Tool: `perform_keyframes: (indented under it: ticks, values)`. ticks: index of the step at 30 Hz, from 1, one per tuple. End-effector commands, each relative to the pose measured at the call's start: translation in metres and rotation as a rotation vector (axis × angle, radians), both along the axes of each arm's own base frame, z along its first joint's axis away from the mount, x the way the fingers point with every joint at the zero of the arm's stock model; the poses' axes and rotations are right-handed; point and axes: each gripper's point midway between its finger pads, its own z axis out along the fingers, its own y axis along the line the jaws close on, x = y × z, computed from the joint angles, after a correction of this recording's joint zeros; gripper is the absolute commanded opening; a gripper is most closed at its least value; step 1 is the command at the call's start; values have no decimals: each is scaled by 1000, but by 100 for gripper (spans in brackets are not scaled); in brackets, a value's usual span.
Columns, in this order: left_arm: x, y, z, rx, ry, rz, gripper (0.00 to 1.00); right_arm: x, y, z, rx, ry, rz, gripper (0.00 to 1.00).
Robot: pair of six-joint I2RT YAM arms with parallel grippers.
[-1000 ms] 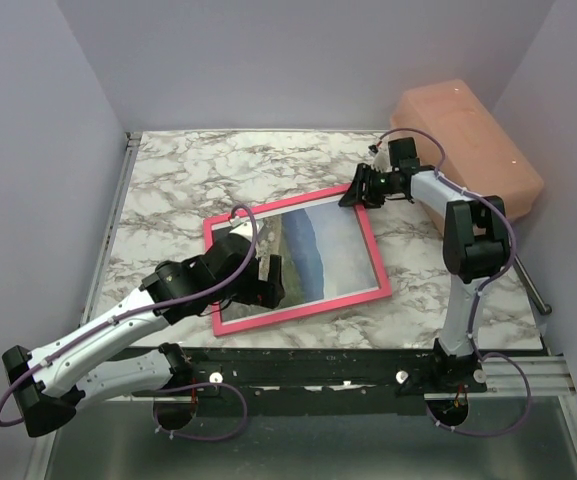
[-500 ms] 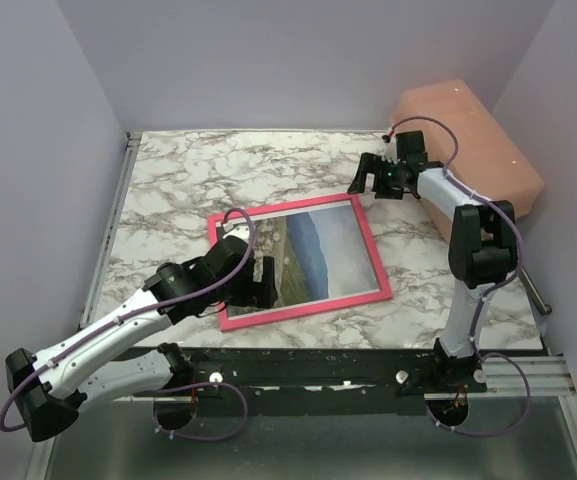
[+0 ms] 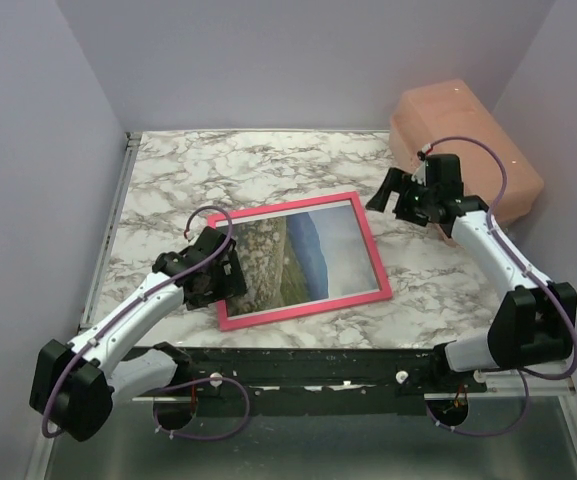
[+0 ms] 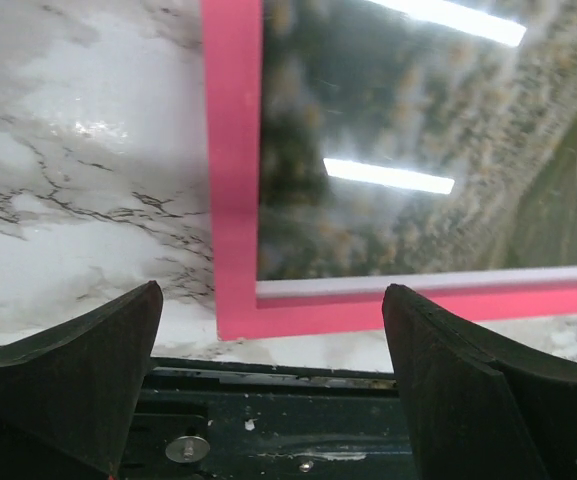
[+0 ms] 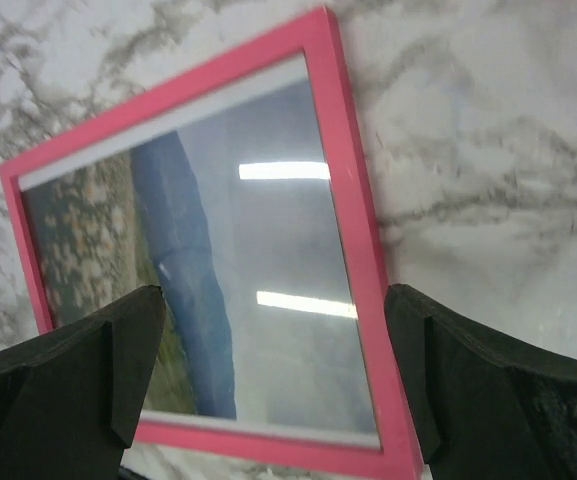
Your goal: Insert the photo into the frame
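Note:
The pink frame (image 3: pixel 373 250) lies flat on the marble table with the photo (image 3: pixel 308 250) of blue hills and a flowery field showing behind its glass. My left gripper (image 3: pixel 218 284) hovers open at the frame's near-left corner (image 4: pixel 234 300), nothing between its fingers (image 4: pixel 78 385). In its wrist view the photo (image 4: pixel 418 150) fills the upper right. My right gripper (image 3: pixel 393 198) is open, apart from the frame's far-right corner. In the right wrist view the frame (image 5: pixel 353 210) and photo (image 5: pixel 208 250) lie beyond the gripper (image 5: pixel 278 385), whose open jaws are bare.
A salmon-coloured box (image 3: pixel 468 140) stands at the back right, close behind the right arm. A black rail (image 3: pixel 348 366) runs along the table's near edge, also in the left wrist view (image 4: pixel 268 430). Lilac walls close in three sides.
My right gripper opened, left the frame's far-right corner and drew back to the right. My left arm moved down and slightly left over the frame's near-left part. The frame settled flat.

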Motion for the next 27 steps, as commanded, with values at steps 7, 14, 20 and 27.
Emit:
perform_keyframes:
  ticks: [7,14,20,27]
  values:
    - [16,7,-41,-53,103,88,70,-138,3,-80,118,388,-11,100]
    - [18,5,-58,-30,152,79,34,-182,18,-102,252,500,-14,100]
    - [15,7,-60,-38,140,85,13,-197,23,-121,297,552,-13,100]
    - [0,-3,-59,-128,142,76,5,-168,30,-130,338,523,-31,100]
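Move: The left hand hangs open some 6 cm above the near end of the frame's left rail, which is about 1 cm ahead and 1 cm left; the photo's middle is about 10 cm ahead, 17 cm right and 7 cm below. From the right hand, the frame's near-right corner lies some 18 cm back, 1 cm left and 16 cm below, the far-right corner about 5 cm ahead, 9 cm left, equally low. Left sinks 6 cm, pinching frame's left rail; open right sweeps 20 cm back and down towards near-right corner. ##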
